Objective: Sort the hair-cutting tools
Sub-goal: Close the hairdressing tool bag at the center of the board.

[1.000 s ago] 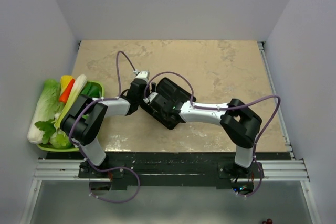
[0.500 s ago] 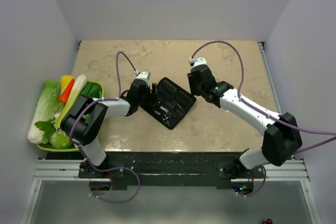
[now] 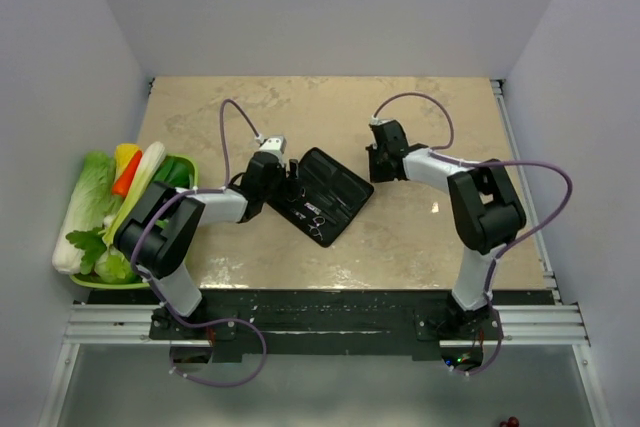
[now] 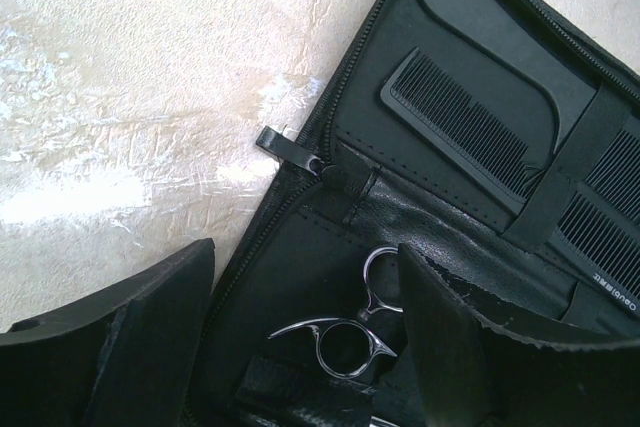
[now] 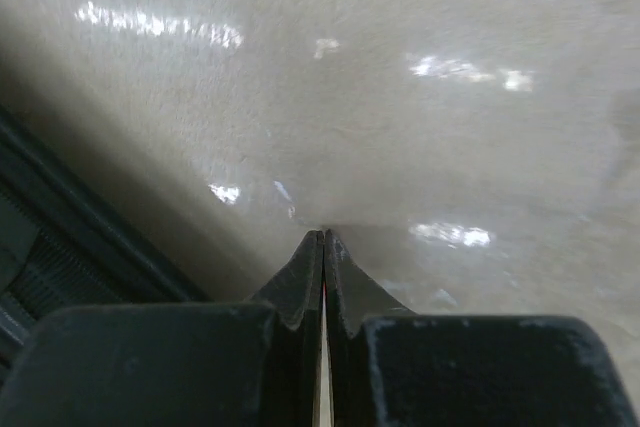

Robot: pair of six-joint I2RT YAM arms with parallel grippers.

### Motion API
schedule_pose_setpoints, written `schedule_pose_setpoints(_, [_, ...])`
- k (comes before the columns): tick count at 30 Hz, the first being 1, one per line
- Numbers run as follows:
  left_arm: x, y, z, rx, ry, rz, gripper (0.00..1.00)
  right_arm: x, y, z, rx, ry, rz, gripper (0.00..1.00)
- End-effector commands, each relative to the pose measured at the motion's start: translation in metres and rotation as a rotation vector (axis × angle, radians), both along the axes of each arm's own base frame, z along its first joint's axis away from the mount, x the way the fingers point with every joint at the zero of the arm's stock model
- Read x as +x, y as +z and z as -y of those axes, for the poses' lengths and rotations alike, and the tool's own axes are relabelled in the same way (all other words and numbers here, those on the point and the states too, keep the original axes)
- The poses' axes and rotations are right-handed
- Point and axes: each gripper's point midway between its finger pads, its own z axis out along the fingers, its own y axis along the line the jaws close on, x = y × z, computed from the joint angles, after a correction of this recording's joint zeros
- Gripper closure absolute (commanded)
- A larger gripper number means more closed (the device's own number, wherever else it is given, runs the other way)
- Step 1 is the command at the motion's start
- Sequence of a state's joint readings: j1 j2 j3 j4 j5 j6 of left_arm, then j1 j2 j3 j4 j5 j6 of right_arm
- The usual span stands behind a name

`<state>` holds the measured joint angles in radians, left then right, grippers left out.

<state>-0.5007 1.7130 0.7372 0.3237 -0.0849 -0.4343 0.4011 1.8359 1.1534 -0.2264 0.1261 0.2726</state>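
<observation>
A black fabric case lies open in the middle of the table. In the left wrist view one pair of silver scissors lies in it, ring handles showing, under a strap. Two black combs sit tucked under a band in the other half. My left gripper hangs open over the scissors' rings, fingers either side, not touching them. My right gripper is shut on nothing, its tip down at the bare table just right of the case's edge. From above it is beside the case's right corner.
A green tray heaped with vegetables stands at the table's left edge. White walls close in the left, back and right. A zipper pull sticks out from the case's left side.
My right arm has swung off the case to the right and folded back, its gripper opening briefly and shutting again beside the case. The left arm has stayed put, still open.
</observation>
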Motion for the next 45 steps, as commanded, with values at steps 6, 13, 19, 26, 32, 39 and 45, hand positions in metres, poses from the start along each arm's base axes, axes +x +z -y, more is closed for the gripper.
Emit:
schedule_pose_setpoints(6, [-0.070,-0.066,-0.017,0.074,-0.030,-0.304,0.22,0.004,-0.010,-0.051,0.157,0.222,-0.046,1.00])
schedule_pose_setpoints(13, [-0.070,-0.066,-0.015,0.070,-0.033,-0.306,0.22,-0.023,0.002,-0.070,0.279,0.334,-0.084,1.00])
schedule_pose_setpoints(19, [-0.071,-0.066,-0.016,0.072,-0.032,-0.308,0.22,-0.040,0.020,-0.079,0.349,0.404,-0.092,1.00])
schedule_pose_setpoints(26, [-0.071,-0.068,-0.017,0.077,-0.027,-0.312,0.22,-0.059,0.054,-0.090,0.449,0.471,-0.072,1.00])
schedule_pose_setpoints(32, [-0.069,-0.062,-0.017,0.070,-0.022,-0.300,0.23,-0.077,0.071,-0.106,0.495,0.527,-0.070,1.00])
schedule_pose_setpoints(39, [-0.070,-0.003,-0.014,-0.026,-0.009,-0.200,0.21,-0.092,0.068,-0.126,0.477,0.570,-0.087,1.00])
schedule_pose_setpoints(45, [-0.094,0.070,-0.020,-0.181,0.042,-0.101,0.17,-0.097,0.072,-0.139,0.465,0.600,-0.071,1.00])
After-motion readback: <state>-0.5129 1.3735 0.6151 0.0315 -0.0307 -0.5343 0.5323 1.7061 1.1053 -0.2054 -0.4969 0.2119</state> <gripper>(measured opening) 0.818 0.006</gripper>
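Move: The bag's comb-side flap lies open and flat, its middle some 11 cm to the right hand's left and about 1 cm back, barely 1 cm below; the hand is just off the flap's outer edge near its right corner. The scissors side lies roughly 18 cm left of this hand and 7 cm back. From the left hand, the flap's middle is about 11 cm right and 3 cm ahead, the scissors side's middle about 4 cm right and 6 cm back. Leftward and slightly down first, the right hand works its shut fingers in under the flap's outer edge, then swings back, left and up against its outer face, about 13 cm left and 10 back in all, rolling its left side up and turning counter-clockwise some 30 degrees. The left hand rests wide open on the scissors side, then late on pulls back and lifts. ##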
